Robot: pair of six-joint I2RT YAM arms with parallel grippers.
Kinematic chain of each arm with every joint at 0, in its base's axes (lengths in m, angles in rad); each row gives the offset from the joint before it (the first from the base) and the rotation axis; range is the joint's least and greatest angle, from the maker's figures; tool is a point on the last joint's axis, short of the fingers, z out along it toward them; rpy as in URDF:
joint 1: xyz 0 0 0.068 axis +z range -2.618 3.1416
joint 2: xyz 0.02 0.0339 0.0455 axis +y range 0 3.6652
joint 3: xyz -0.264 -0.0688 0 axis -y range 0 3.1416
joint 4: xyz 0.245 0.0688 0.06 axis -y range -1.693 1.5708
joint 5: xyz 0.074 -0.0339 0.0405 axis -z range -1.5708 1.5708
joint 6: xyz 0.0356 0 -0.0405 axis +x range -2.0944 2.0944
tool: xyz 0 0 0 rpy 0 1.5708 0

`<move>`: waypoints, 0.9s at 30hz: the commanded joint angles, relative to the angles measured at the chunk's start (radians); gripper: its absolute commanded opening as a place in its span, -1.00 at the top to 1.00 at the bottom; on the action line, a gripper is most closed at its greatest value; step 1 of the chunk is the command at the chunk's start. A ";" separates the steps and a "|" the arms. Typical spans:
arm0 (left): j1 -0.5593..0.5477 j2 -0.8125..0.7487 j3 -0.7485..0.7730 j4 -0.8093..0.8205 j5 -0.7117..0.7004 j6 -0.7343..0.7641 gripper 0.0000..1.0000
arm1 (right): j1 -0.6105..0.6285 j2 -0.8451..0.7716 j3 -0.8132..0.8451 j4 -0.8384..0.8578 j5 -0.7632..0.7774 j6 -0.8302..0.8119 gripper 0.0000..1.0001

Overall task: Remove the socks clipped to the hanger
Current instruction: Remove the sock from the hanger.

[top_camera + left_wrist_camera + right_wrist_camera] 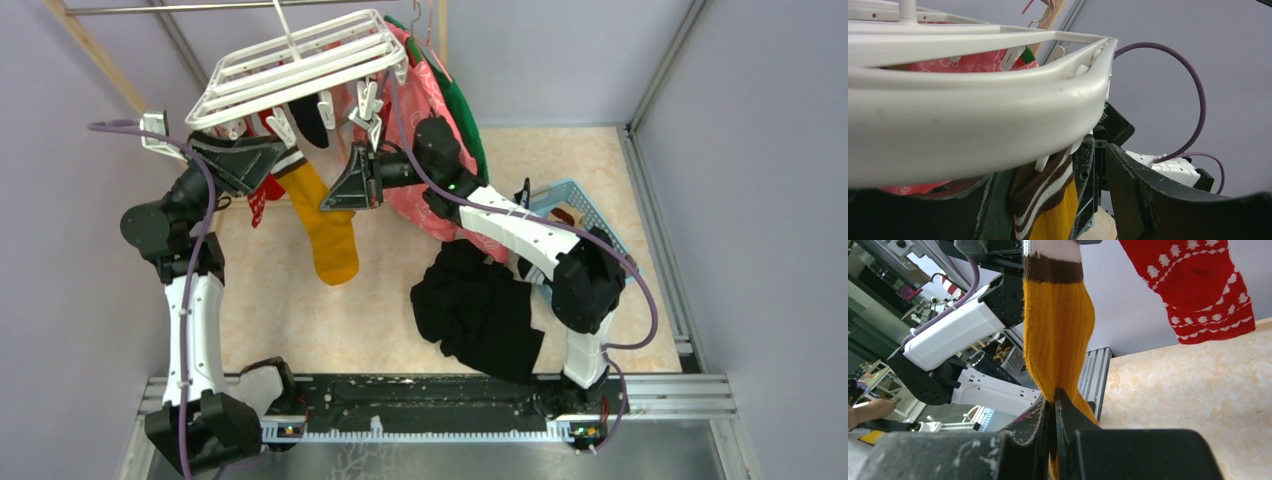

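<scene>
The white hanger (300,65) hangs tilted from a rail at the top. Clipped under it are a mustard sock (328,235) with a brown and white striped cuff, a red patterned sock (258,200) and a dark sock (312,122). My left gripper (272,160) is up at the mustard cuff. In the left wrist view it (1050,200) stands open with the cuff (1043,185) and a white clip (1048,160) between its fingers, under the hanger's rim (998,115). My right gripper (1054,400) is shut on the mustard sock (1060,330) lower down.
A large pink printed shirt (430,100) and a green garment (468,125) hang on wire hangers behind the right arm. A black cloth heap (480,310) lies on the table, with a blue basket (585,205) at its right. Walls stand close on both sides.
</scene>
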 commanded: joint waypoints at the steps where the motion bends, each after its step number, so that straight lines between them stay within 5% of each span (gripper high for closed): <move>1: -0.007 0.014 0.005 0.045 -0.003 0.006 -0.37 | 0.000 -0.051 0.008 0.077 0.000 0.030 0.87; 12: -0.016 -0.003 -0.022 -0.003 0.033 0.091 -0.38 | 0.009 -0.057 0.014 0.093 -0.011 0.041 0.90; 20: -0.016 -0.041 -0.039 -0.033 0.099 0.135 0.11 | -0.014 -0.088 -0.001 0.036 0.009 -0.012 0.88; 22: -0.015 -0.040 -0.014 -0.060 0.109 0.149 0.34 | -0.015 -0.094 -0.010 0.025 0.011 -0.024 0.77; 27: -0.017 -0.028 0.024 -0.093 0.122 0.157 0.79 | -0.031 -0.122 -0.031 -0.015 0.017 -0.067 0.05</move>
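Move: The yellow sock's brown-and-white cuff sits between the left hand's open fingers, about 1 cm ahead, 2 cm right and 2 cm below its hand point. The clip is some 3 cm ahead, 2 cm right and 5 cm above; the black sock about 8 cm ahead and 6 cm right, level in height; the red sock roughly 4 cm ahead, 5 cm left and 12 cm below. From the right hand, already pinching the yellow sock lower down, the cuff lies about 5 cm ahead, 3 cm left and 10 cm up. The yellow sock's cuff is taken over by the left hand, which noses forward about 1.5 cm under the rail, then comes back and sinks to some 2.5 cm below its start, rolling slightly left side up as its fingers close and pinch the brown cuff. The right hand almost stays put, keeping its pinch until late, then opens partway while easing about 1 cm to its right. ##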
